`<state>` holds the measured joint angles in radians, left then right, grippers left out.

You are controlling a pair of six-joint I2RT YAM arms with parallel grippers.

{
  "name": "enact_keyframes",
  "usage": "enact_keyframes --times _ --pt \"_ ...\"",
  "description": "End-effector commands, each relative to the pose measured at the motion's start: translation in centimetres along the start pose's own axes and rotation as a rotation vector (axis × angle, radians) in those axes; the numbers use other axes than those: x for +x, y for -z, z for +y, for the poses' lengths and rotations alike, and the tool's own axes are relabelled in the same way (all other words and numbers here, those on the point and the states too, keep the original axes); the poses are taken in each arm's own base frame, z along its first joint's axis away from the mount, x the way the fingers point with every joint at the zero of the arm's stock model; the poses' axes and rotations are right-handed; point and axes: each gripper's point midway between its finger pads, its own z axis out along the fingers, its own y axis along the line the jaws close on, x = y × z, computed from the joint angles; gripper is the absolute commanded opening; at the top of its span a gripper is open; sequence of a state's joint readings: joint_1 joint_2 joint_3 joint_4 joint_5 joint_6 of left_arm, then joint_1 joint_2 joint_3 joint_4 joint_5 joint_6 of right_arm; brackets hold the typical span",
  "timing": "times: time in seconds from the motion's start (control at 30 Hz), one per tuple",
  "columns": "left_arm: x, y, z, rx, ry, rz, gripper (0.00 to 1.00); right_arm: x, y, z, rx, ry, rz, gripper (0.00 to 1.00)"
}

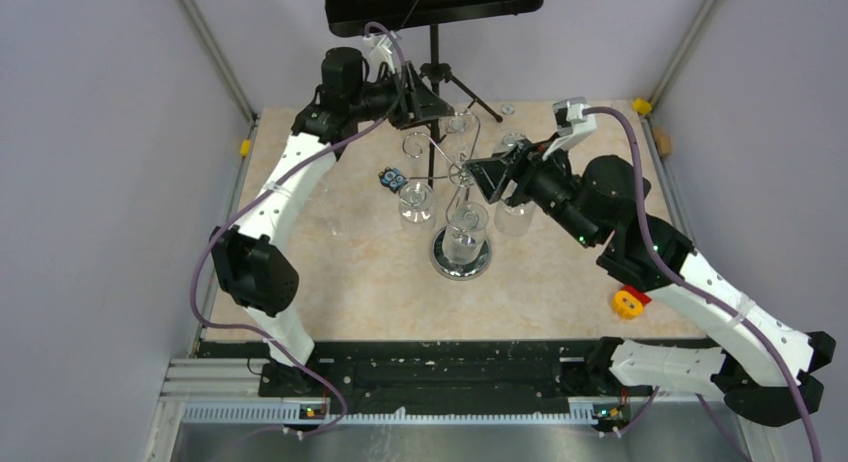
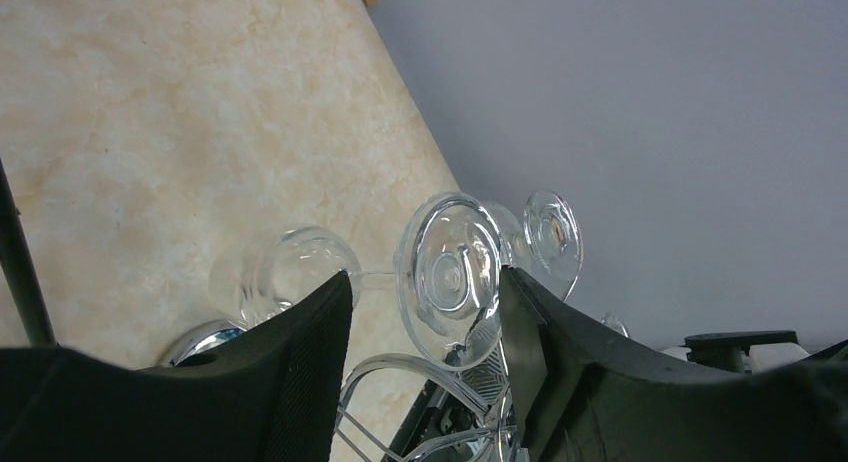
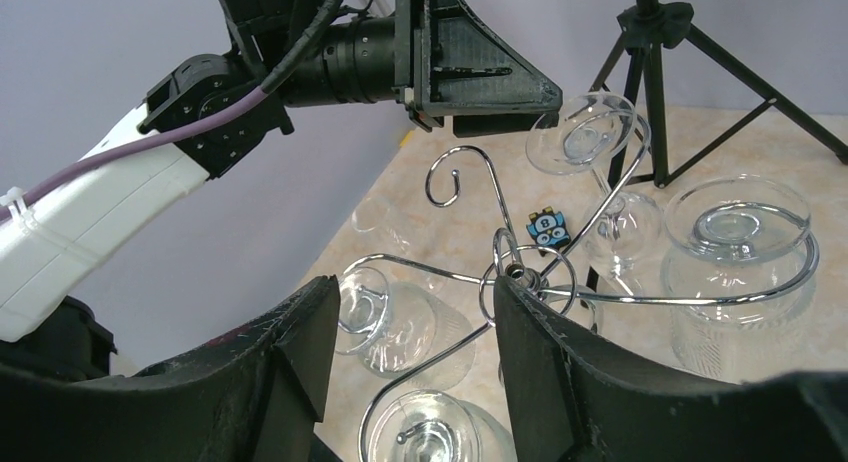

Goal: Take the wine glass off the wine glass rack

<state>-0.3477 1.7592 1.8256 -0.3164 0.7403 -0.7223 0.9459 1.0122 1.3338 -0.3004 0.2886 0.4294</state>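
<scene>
The chrome wine glass rack stands mid-table with several clear glasses hanging upside down from its curled arms. My left gripper reaches in from the left at the rear wine glass. In the left wrist view that glass's round foot lies between the open fingers, its edge against the right pad and a gap at the left one. The right wrist view shows the same glass just below the left gripper. My right gripper is open beside the rack's hub and holds nothing.
A black tripod music stand stands at the back, its legs close behind the rack. A small blue-and-black item lies left of the rack. An orange-yellow piece sits near the right arm. Walls enclose the table.
</scene>
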Motion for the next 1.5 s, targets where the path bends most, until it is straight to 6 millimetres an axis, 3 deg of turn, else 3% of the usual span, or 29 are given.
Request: enact_keyframes --times 0.0,0.3,0.43,0.93,1.13,1.27,1.47 --pt "0.5 0.0 -1.8 0.076 -0.049 0.021 0.59 -1.5 0.4 0.1 -0.004 -0.020 -0.059 0.59" --pt "0.2 -0.1 -3.4 0.154 -0.030 0.028 0.49 -1.2 0.2 0.1 -0.005 -0.026 -0.056 0.58" --pt "0.3 -0.3 -3.4 0.171 -0.007 0.038 0.38 -1.2 0.2 0.0 -0.002 -0.033 -0.059 0.57" --pt "1.2 -1.6 -3.2 0.164 0.031 0.053 0.21 -0.9 0.3 -0.7 0.026 -0.040 -0.071 0.55" --pt "1.4 -1.7 -3.6 0.170 0.028 0.056 0.00 -0.6 0.2 -0.9 0.033 -0.041 -0.067 0.55" --pt "0.6 -1.0 -4.6 0.170 0.016 0.010 0.00 -0.5 0.2 -1.0 0.036 -0.045 -0.068 0.55" --pt "-2.2 0.3 -7.6 0.230 0.010 -0.131 0.00 -0.7 0.4 -1.0 0.036 -0.057 -0.080 0.55"
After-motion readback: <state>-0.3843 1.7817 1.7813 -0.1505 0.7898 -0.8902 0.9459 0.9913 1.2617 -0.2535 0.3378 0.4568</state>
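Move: The foot of the upside-down wine glass on the rack's farthest arm lies about 5 cm to the right of the left hand and 1 cm back, at about fingertip height. The empty curled hook is roughly 6 cm to that hand's left and 6 cm back. The next glass's foot stands some 11 cm to its right and 6 cm back, and the rack's hub 11 cm back and 2 cm right. From the right hand the aimed-at foot is about 10 cm ahead and 4 cm left. The far glass's foot is pinched by its rim between the left fingertips: from just over half open they close fully onto the thin glass edge. Meanwhile the left hand edges about 3 cm to the right, further over the foot, drawing slightly back at first, rising a centimetre and settling again, with a small turn of under 10 degrees. ##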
